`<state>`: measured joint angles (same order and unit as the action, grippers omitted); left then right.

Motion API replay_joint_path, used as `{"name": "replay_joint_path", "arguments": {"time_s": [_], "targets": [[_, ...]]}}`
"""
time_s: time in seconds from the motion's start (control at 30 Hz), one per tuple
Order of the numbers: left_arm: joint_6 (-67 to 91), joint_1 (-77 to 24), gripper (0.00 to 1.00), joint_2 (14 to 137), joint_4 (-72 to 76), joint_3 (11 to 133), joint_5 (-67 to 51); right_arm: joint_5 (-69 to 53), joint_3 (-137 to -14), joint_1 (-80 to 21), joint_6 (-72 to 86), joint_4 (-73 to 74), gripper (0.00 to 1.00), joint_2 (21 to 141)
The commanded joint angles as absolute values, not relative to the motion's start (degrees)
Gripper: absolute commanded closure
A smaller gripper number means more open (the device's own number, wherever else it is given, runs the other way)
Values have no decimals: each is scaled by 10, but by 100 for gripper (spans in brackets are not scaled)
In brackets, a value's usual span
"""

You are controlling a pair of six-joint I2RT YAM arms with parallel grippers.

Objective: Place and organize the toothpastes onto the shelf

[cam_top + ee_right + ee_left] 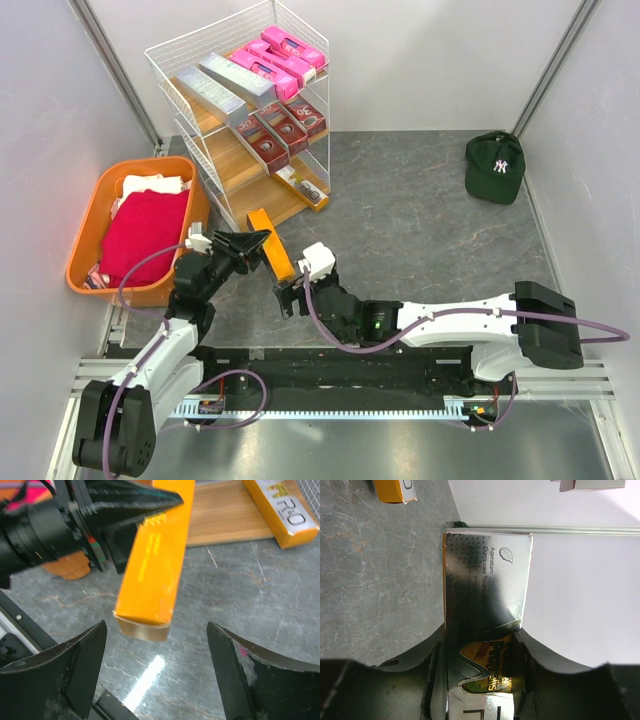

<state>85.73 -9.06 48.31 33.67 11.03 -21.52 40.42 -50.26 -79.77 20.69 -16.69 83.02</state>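
The white wire shelf (pixel 240 180) stands at the back left. Its top board holds silver-grey toothpastes (pixel 210 92) and hot pink ones (pixel 280 55). The middle board holds dark red ones (pixel 285 125). One gold-white-black box (pixel 303 186) lies on the bottom board and also shows in the right wrist view (pixel 282 507). My left gripper (pixel 258 243) is shut on another gold-white-black toothpaste box (pixel 274 250), orange on its side, held well above the table in front of the shelf (pixel 485 590) (pixel 155 565). My right gripper (pixel 290 297) is open and empty, just short of that box's near end (pixel 157 650).
An orange basket (pixel 90 225) with a red cloth (pixel 145 235) and a white cloth stands left of the shelf, right beside my left arm. A dark green cap (pixel 495 168) lies at the back right. Grey walls close in both sides.
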Motion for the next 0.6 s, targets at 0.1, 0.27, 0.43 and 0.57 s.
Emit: {"name": "replay_joint_path", "arguments": {"time_s": [0.1, 0.27, 0.43, 0.57], "targets": [[886, -86, 84, 481, 383, 108, -228, 387, -552, -801, 197, -207, 18, 852], [891, -85, 83, 476, 391, 106, -230, 384, -578, -801, 202, -193, 33, 884], [892, -82, 83, 466, 388, 107, -236, 368, -591, -788, 206, -187, 52, 898], [890, -80, 82, 460, 383, 110, -240, 331, -588, -769, 218, -186, 72, 897]]}}
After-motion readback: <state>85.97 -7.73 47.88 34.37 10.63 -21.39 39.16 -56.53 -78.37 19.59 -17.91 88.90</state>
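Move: Nearly within the open right fingers is the near end of the orange toothpaste box gripped by the left hand; the box's middle is about 9 cm ahead of the right hand and 4 cm left, level in height. It sits right at the left hand's own point. From that left hand, the bottom shelf's middle lies roughly 20 cm straight ahead and 17 below, and the shelved toothpaste box 20 ahead, 6 right, 15 below. Sliding left some 3 cm, then about 1.5 cm forward, the right hand brings its open fingers around the near end of the held box and closes them to just under half open, pinching that end from both sides. Its wrist hardly turns. The left hand keeps its grip on the middle of the box, drifting left by less than a centimetre. ##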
